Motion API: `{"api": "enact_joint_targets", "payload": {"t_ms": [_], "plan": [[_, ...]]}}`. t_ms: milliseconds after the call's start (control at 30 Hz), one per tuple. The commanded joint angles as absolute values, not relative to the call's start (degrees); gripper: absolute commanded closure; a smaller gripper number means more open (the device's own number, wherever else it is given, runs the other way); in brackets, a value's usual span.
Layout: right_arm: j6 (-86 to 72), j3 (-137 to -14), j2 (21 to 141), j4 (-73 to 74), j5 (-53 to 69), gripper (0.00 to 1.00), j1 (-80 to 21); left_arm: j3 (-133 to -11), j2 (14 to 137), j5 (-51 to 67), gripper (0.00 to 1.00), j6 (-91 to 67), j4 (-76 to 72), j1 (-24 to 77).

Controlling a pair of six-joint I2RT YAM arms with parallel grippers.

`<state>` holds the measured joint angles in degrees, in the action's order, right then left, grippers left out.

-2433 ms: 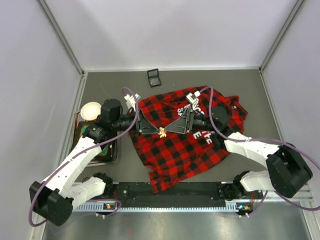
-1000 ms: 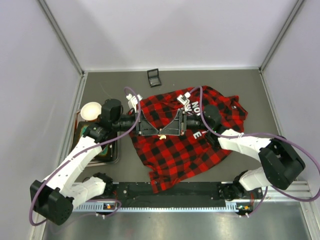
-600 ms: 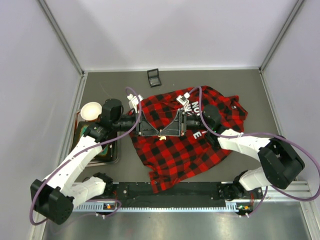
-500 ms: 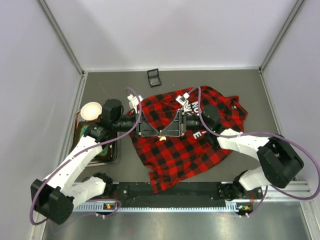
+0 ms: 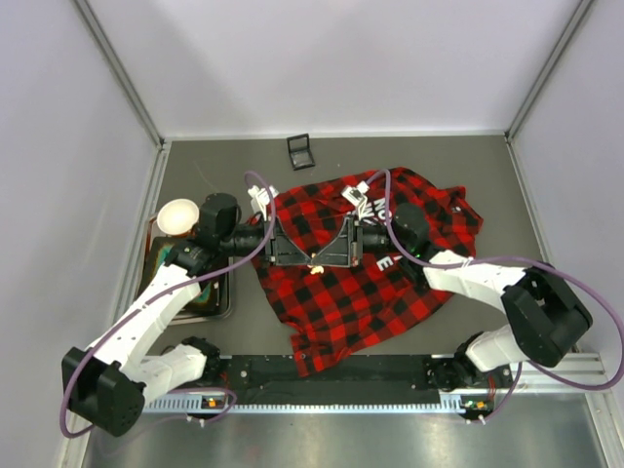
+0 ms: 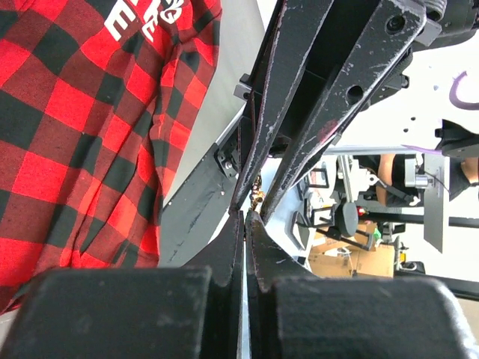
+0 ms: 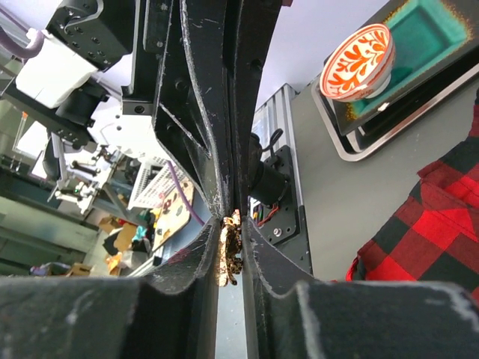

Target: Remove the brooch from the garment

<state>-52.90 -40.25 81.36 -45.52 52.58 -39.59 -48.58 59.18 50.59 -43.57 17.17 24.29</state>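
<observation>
The garment [image 5: 341, 292], a red-and-black plaid shirt with white lettering, lies spread on the table [image 5: 468, 161]. Above its middle my two grippers meet tip to tip. Between them is the brooch [image 5: 314, 259], small and sparkly, showing gold in the right wrist view [image 7: 230, 250]. My right gripper [image 7: 230, 221] is shut on the brooch, a finger on each side. My left gripper [image 6: 245, 215] is shut, its tips pinching the brooch's near edge [image 6: 258, 197]. The brooch is lifted clear of the cloth [image 6: 67, 127].
A small black square box [image 5: 301, 151] stands at the back of the table. A tray [image 5: 220, 304] with a white patterned bowl [image 5: 177, 216] lies at the left, beside the left arm. Grey walls close in the table on three sides.
The right gripper slid left until its tips met the left gripper's, then narrowed its fingers onto the brooch. The left arm and the garment have barely moved.
</observation>
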Motion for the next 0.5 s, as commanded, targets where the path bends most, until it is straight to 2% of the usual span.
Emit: {"api": "enact_joint_targets", "payload": {"t_ms": [0, 133, 333, 467], "plan": [[-50.44, -41.49, 79.37, -42.64, 46.87, 0.82, -41.31, -48.69, 58.45, 50.89, 1.00, -49.20, 9.41, 24.26], [-53.61, -40.00, 78.40, -44.73, 42.64, 0.73, -42.71, -47.81, 58.27, 48.70, 1.00, -50.80, 9.14, 24.17], [-55.72, -39.46, 77.70, -45.36, 40.25, 0.69, -43.07, -46.49, 57.83, 47.90, 1.00, -50.98, 8.61, 24.26], [-53.97, -39.37, 75.68, -41.06, 38.24, 0.55, -42.63, -46.67, 57.66, 47.99, 1.00, -48.78, 11.07, 24.26]]}}
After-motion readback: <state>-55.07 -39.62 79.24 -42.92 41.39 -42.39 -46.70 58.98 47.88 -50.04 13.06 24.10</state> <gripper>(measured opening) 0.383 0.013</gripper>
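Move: The brooch sits at the shut tips of the left hand, about 1 cm to the right of its point, 1 cm back and 1 cm below. It also lies between the right fingers, about 1 cm to the left of that hand's point and level with it otherwise. The garment's middle lies about 12 cm to the right of the left hand, 6 cm ahead and 24 cm below; the patterned bowl is some 28 cm to the left of the left hand, 4 cm ahead, 20 cm below. The right fingers let go of the brooch, spreading from nearly shut to over a third open, while the left fingertips stay shut on it. As it opens, the right hand slides about 1 cm forward and 1 cm left, towards the left hand, and swings some 10 degrees clockwise; the left hand eases about 1 cm forward, turning slightly counter-clockwise. ##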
